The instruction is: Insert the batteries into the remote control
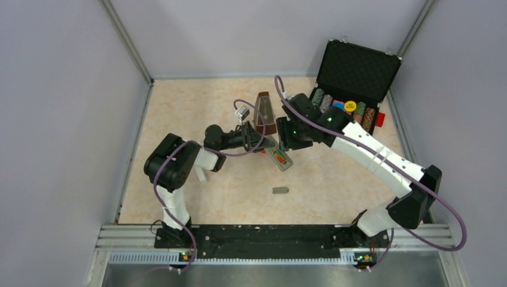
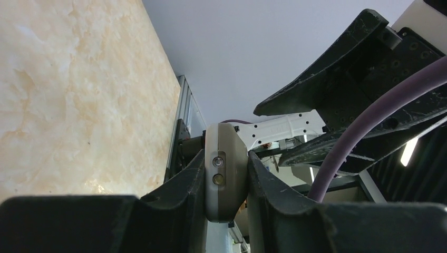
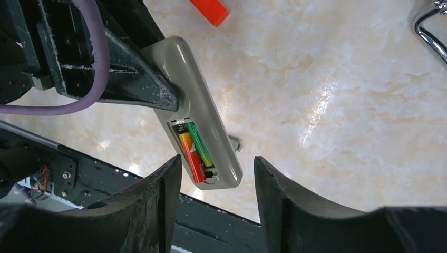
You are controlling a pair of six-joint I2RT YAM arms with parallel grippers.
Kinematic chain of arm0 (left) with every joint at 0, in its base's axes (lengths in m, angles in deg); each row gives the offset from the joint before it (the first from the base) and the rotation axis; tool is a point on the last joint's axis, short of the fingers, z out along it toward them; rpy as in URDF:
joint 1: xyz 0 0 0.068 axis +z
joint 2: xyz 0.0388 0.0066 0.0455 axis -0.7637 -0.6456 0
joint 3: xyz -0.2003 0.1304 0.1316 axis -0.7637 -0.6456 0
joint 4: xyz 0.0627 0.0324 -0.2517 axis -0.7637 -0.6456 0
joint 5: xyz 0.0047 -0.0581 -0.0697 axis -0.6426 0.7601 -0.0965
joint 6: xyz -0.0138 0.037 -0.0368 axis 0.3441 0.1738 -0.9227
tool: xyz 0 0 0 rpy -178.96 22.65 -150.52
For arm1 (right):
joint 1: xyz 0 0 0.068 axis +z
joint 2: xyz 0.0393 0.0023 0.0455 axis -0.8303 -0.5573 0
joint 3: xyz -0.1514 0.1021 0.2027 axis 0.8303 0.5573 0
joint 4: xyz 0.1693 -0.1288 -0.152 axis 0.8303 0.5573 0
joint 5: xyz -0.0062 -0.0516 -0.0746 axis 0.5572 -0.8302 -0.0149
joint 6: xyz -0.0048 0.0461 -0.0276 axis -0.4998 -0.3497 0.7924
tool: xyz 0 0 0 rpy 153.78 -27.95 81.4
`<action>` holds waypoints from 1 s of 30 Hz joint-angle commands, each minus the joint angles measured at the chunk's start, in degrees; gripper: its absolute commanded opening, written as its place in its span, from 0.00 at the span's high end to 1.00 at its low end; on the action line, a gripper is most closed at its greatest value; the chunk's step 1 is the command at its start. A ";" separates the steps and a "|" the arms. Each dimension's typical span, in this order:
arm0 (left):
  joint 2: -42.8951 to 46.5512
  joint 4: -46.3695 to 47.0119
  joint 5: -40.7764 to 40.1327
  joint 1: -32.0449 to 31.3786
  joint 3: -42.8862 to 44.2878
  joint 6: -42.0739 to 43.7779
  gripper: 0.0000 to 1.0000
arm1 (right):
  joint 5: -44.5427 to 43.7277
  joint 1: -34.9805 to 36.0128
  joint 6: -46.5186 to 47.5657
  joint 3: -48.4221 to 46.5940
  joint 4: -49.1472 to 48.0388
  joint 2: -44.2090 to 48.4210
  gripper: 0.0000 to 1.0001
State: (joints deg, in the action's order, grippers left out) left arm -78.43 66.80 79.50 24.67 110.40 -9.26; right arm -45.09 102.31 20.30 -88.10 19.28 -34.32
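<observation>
The grey remote control (image 3: 196, 79) is held off the table, and my left gripper (image 2: 225, 176) is shut on its front end (image 2: 226, 158). Its battery recess faces up with both batteries in it, side by side: the red-orange one (image 3: 191, 157) and the green one (image 3: 198, 141). My right gripper (image 3: 217, 163) stands open just over the recess end, its fingertips to either side of the remote and apart from it. In the top view the two grippers (image 1: 263, 142) (image 1: 282, 145) meet over the remote (image 1: 280, 159). The grey cover (image 1: 280, 191) lies on the table nearer the bases.
A metronome (image 1: 263, 110) stands just behind the grippers. An open black case (image 1: 353, 78) of poker chips sits at the back right. A red-orange block (image 3: 210, 10) lies beside the left gripper's fingers.
</observation>
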 commanded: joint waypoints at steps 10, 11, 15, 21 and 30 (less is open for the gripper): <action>3.39 3.10 -5.99 1.13 3.89 -7.18 1.00 | 0.59 -4.47 -12.08 17.13 -17.45 18.66 0.21; 3.73 3.68 -6.59 1.17 3.76 -8.61 1.00 | 0.63 -4.43 -13.27 18.52 -18.93 19.95 0.20; 5.04 5.40 -9.66 1.13 2.91 -11.94 1.00 | 1.00 -4.67 -17.31 23.55 -25.17 24.69 0.17; 7.89 5.41 -13.64 1.13 2.18 -14.49 1.00 | 4.11 -5.45 -21.94 26.85 -29.77 26.61 0.16; 11.00 2.53 -14.66 1.15 2.17 -15.32 1.00 | 3.43 -5.72 -26.39 30.08 -38.42 29.42 0.16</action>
State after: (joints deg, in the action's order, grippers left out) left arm -70.71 67.02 66.56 25.56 112.52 -23.35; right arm -42.16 97.19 -3.06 -58.38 -12.12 -6.54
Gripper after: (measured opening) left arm 0.316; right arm 0.837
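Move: The red battery in the open bay of the remote control lies about 4 cm back, 3 cm left and 5 cm below the right hand. From that hand, the red block is some 5 cm ahead and 7 cm left, the battery cover 11 cm straight back, both on the table about 18 cm down. From the left hand, which already grips the remote control's end, the battery lies 5 cm back and 5 cm right, about level. Left lifts the gripped remote about 8 cm and forward; right opens wider, veers right, rises, rolling some 40 degrees. ##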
